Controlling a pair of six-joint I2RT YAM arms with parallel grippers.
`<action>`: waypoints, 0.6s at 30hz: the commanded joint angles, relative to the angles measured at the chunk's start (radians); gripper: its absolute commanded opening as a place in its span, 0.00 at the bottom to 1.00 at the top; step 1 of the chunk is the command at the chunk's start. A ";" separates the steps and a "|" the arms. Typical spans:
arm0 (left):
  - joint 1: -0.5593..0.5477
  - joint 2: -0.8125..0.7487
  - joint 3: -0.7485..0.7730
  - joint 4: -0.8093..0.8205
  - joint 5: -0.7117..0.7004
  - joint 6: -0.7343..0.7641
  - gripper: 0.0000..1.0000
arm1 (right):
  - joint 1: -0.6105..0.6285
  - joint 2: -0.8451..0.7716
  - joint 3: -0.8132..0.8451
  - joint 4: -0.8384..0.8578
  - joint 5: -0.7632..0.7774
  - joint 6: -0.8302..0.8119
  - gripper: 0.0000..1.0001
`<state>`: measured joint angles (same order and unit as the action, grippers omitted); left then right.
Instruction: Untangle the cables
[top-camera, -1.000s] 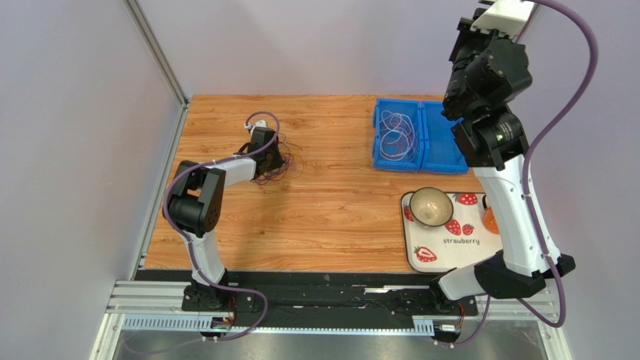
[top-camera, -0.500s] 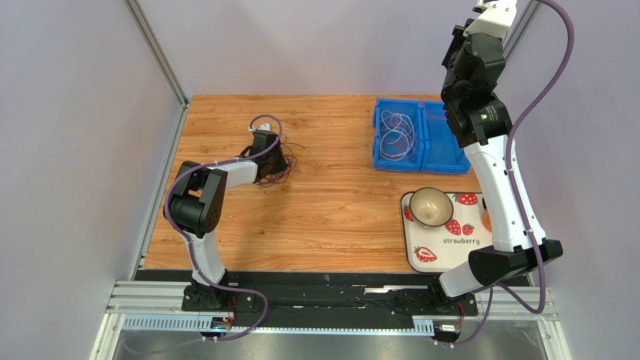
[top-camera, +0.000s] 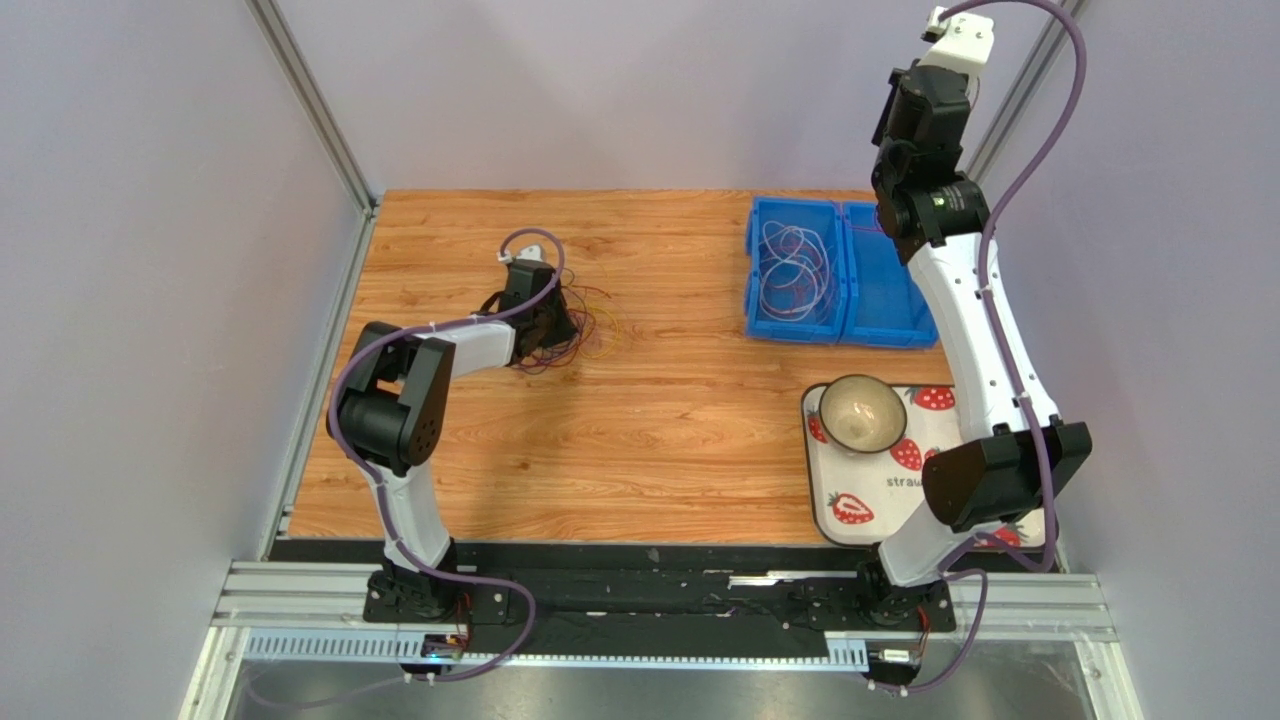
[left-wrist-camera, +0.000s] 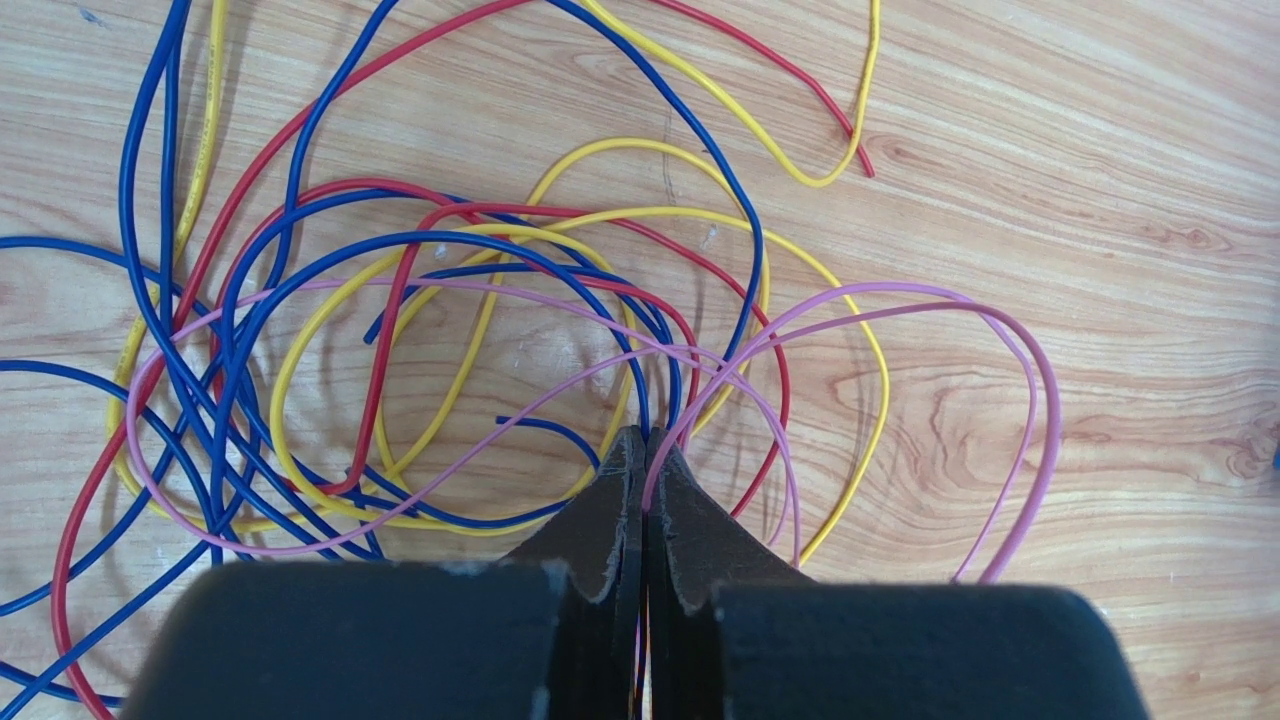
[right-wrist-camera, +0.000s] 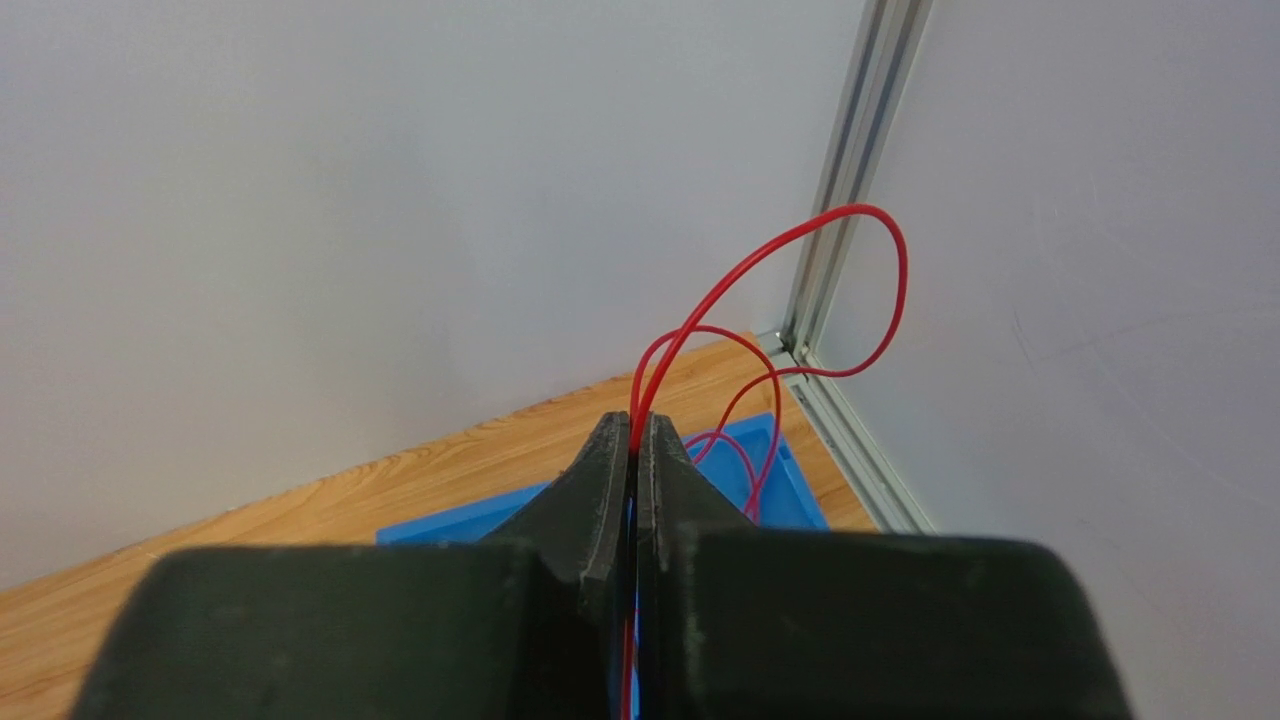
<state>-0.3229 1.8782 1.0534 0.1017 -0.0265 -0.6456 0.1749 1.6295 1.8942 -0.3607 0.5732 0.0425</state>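
Note:
The cables (left-wrist-camera: 451, 300) lie in a loose tangle of blue, red, yellow and pink loops on the wooden table (top-camera: 676, 420). In the top view the tangle (top-camera: 583, 318) sits at the left-middle. My left gripper (left-wrist-camera: 646, 443) is low in this heap and shut, with a pink cable (left-wrist-camera: 902, 300) and blue strands pinched at its tips. My right gripper (right-wrist-camera: 633, 428) is shut on a red cable (right-wrist-camera: 842, 225). It is raised high near the back right corner. The red cable loops up past the tips and trails down toward the blue bin (right-wrist-camera: 451, 525).
The blue two-part bin (top-camera: 887, 323) stands at the back right; its left part holds pale cable loops (top-camera: 792, 270). A strawberry-print tray (top-camera: 879, 503) with a bowl (top-camera: 861, 413) lies at the front right. Grey walls and a metal corner post (right-wrist-camera: 842, 180) stand close behind the right gripper.
The right arm has straightened and swung down and sideways, carrying the red cable lower over the bin. The left arm and the tangle have stayed put.

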 joint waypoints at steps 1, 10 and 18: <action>0.001 -0.039 -0.001 0.035 0.011 -0.002 0.00 | -0.031 0.021 -0.017 0.045 -0.007 0.016 0.00; 0.001 -0.031 0.002 0.038 0.014 -0.003 0.00 | -0.048 0.047 -0.032 0.043 -0.045 0.050 0.00; 0.001 -0.033 0.002 0.041 0.016 -0.003 0.00 | -0.077 0.064 -0.113 0.049 -0.070 0.094 0.00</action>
<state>-0.3229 1.8782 1.0534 0.1085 -0.0219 -0.6456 0.1242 1.6836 1.8252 -0.3431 0.5323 0.0856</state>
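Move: The right hand, high up with the red cable in its fingers, has the middle of the blue bin's right compartment about 7 cm ahead, 6 cm to its right and some 39 cm below. The left compartment with the white cables is about 7 cm ahead and 10 cm left, equally low; the bowl is some 16 cm back, 3 cm left and 40 cm down. From the left hand, the right compartment is about 10 cm ahead and 50 cm right, roughly level. Downward, with a smaller reach forward and slightly right, the right hand sinks about 5 cm towards the bin's right compartment, easing off midway before sinking again; its fingers tip down some 5 degrees and stay shut on the red cable. The left hand stays put, its closed fingers still holding the tangle near the table. ##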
